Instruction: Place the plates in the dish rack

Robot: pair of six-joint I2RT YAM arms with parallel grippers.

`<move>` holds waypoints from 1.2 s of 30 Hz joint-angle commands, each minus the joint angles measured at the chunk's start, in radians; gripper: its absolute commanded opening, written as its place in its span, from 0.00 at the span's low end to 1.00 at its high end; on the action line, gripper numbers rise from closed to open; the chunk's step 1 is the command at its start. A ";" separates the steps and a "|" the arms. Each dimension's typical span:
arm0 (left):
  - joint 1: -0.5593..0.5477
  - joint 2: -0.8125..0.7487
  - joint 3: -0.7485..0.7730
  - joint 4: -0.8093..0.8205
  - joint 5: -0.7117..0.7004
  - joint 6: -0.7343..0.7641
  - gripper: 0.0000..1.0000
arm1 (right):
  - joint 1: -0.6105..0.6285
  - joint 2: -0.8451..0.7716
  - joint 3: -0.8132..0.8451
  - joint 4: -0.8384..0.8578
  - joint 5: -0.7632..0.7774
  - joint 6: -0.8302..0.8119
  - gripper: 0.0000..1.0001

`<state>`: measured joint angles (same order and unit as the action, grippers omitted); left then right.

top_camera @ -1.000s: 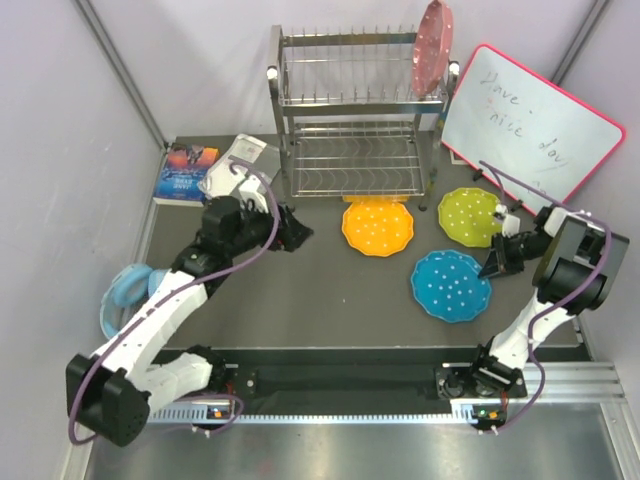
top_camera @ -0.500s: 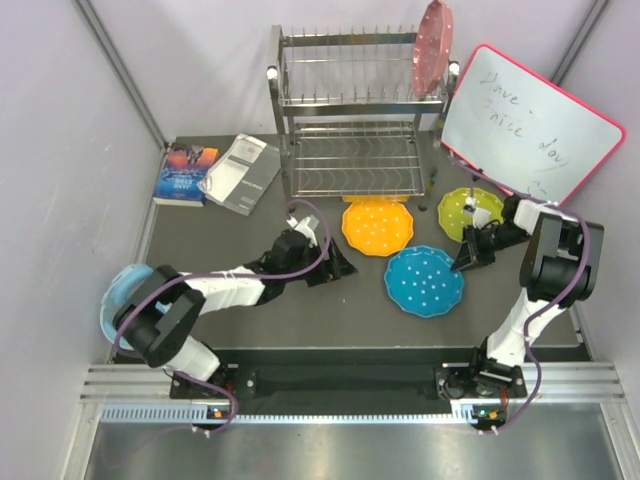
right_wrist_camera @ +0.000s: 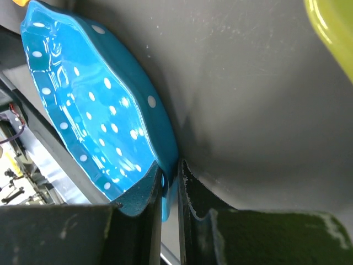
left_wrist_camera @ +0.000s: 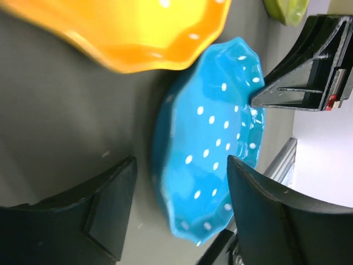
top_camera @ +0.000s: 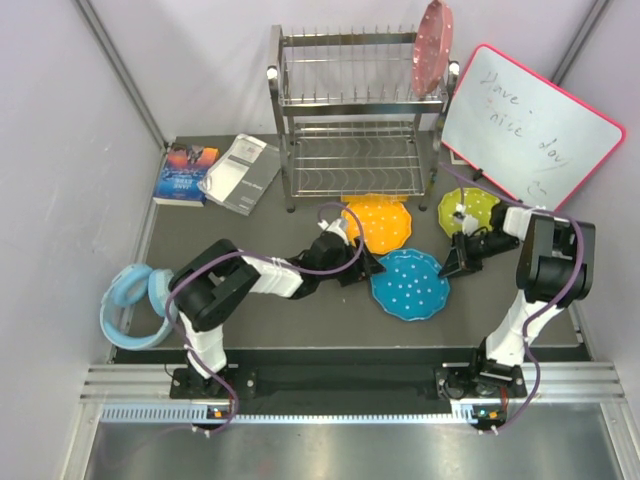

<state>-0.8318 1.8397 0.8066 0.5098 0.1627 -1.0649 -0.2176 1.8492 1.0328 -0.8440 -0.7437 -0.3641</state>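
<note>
The blue plate (top_camera: 410, 285) lies on the dark table, slightly tilted. My right gripper (top_camera: 455, 262) is shut on its right rim; in the right wrist view the fingers (right_wrist_camera: 170, 176) pinch the blue plate (right_wrist_camera: 94, 105) edge. My left gripper (top_camera: 365, 268) stands open at the plate's left side. In the left wrist view the blue plate (left_wrist_camera: 209, 160) reaches between the spread jaws of the left gripper (left_wrist_camera: 182, 165), touching neither. The orange plate (top_camera: 378, 222) and the yellow-green plate (top_camera: 470, 212) lie flat behind. The pink plate (top_camera: 433, 45) stands in the top of the dish rack (top_camera: 350, 110).
A whiteboard (top_camera: 530, 120) leans at the back right, close to the right arm. A book (top_camera: 187, 172) and a grey booklet (top_camera: 240, 172) lie left of the rack. A pale blue pair of headphones (top_camera: 130, 300) sits at the table's left edge.
My right gripper has dragged the blue plate leftward, toward the table's middle. My left arm has swung right to the plate's left rim, its jaws narrowing a little.
</note>
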 commanded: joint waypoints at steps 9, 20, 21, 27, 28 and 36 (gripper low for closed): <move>-0.032 0.033 0.057 -0.074 -0.022 -0.036 0.65 | 0.003 -0.097 -0.036 0.019 -0.111 0.065 0.00; -0.041 0.075 0.060 -0.085 0.093 -0.049 0.37 | 0.004 -0.088 -0.056 0.085 -0.174 0.123 0.04; -0.040 0.091 0.066 -0.086 0.113 -0.050 0.31 | 0.003 -0.085 -0.056 0.085 -0.183 0.123 0.07; -0.041 0.089 0.053 -0.067 0.095 -0.052 0.00 | 0.001 -0.033 -0.030 -0.013 -0.229 0.021 0.42; -0.035 0.073 0.030 -0.045 0.090 -0.055 0.00 | -0.002 -0.007 -0.021 -0.044 -0.252 -0.010 0.44; -0.009 0.058 0.014 -0.007 0.115 -0.030 0.00 | -0.003 0.195 0.101 -0.458 -0.380 -0.441 0.54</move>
<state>-0.8474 1.9060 0.8295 0.4839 0.2470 -1.1015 -0.2241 1.9701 1.0740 -1.0344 -1.0019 -0.5346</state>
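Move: The blue plate lies between my hands. Its middle is some 9 cm to the right of my left hand, about 2 cm back and 3 cm below it, and the left rim is right under my open left fingers. From my right hand, which already pinches the right rim, the middle is about 9 cm left and 3 cm back, nearly level. The orange plate is 13 cm ahead of my left hand; the green plate is roughly 13 cm ahead and 6 cm right of my right. My left hand edges right onto the blue plate's near-side-left rim, then sinks and draws back about 2 cm each way while its fingers shut, pinching that rim. My right hand keeps its pinch until then; it opens about halfway and goes some 3 cm left over the plate, rising 2 cm and rolling its left side up about 15 degrees, the rim still between its parted fingers. ##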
